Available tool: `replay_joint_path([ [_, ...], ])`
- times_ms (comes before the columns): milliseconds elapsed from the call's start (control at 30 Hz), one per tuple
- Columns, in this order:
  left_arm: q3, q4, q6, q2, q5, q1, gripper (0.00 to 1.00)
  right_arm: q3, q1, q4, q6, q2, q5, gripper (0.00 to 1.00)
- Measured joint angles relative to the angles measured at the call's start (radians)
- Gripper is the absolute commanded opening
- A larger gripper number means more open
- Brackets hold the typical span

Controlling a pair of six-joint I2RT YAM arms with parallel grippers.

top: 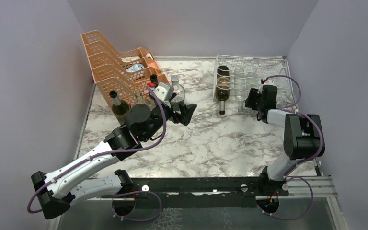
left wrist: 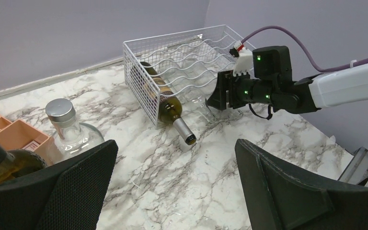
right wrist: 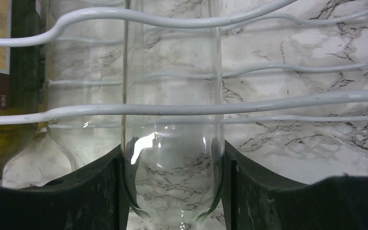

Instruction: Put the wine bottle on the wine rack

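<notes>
The white wire wine rack stands at the back right of the marble table. A green wine bottle lies in its left cradle, neck pointing out. My right gripper is at the rack's front, shut on the shoulder of a clear glass wine bottle. That bottle's body reaches in among the rack's wavy wires, with another clear bottle between it and the green bottle. My left gripper hovers open over mid-table with nothing between its fingers. From there the rack and right gripper show ahead.
Orange perforated stacked trays stand at the back left. In front of them stand a dark green bottle and a clear bottle with a silver cap, close to my left gripper. Purple walls enclose the table on three sides.
</notes>
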Motion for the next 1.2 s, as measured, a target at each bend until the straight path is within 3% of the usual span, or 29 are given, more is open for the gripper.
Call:
replay_joint_path([
  [267, 0.000, 0.000, 0.003, 0.013, 0.000, 0.000, 0.99, 0.065, -0.001, 0.049, -0.011, 0.095, 0.007, 0.12],
  [433, 0.000, -0.002, 0.004, 0.028, 0.001, 0.000, 0.99, 0.075, -0.005, 0.053, -0.034, 0.106, 0.014, 0.41],
  [733, 0.000, -0.002, 0.008, 0.039, 0.018, 0.000, 0.99, 0.081, -0.005, 0.040, -0.064, 0.105, 0.024, 0.82],
  [1200, 0.000, -0.003, 0.012, 0.039, 0.026, 0.000, 0.99, 0.080, -0.005, -0.068, -0.051, -0.061, 0.101, 0.84],
])
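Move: The right hand holds a clear wine bottle near its shoulder, neck towards the robot. The empty slot of the wine rack it is going into has its middle about 10 cm ahead, 1 cm right and 2 cm down. A second clear bottle already racked lies some 9 cm left and 7 cm ahead, the dark bottle about 19 cm left and 7 cm ahead, both about level. From the left hand that slot is roughly 30 cm ahead, 45 cm right and 31 cm down. Still pinching the clear bottle from both sides, the right hand pushes it about 2.5 cm forward and slightly down along its slot. It pauses there with a slight roll, left side dipping, then opens its fingers to let go and rises some 5 cm off the bottle, easing back and to the right. ##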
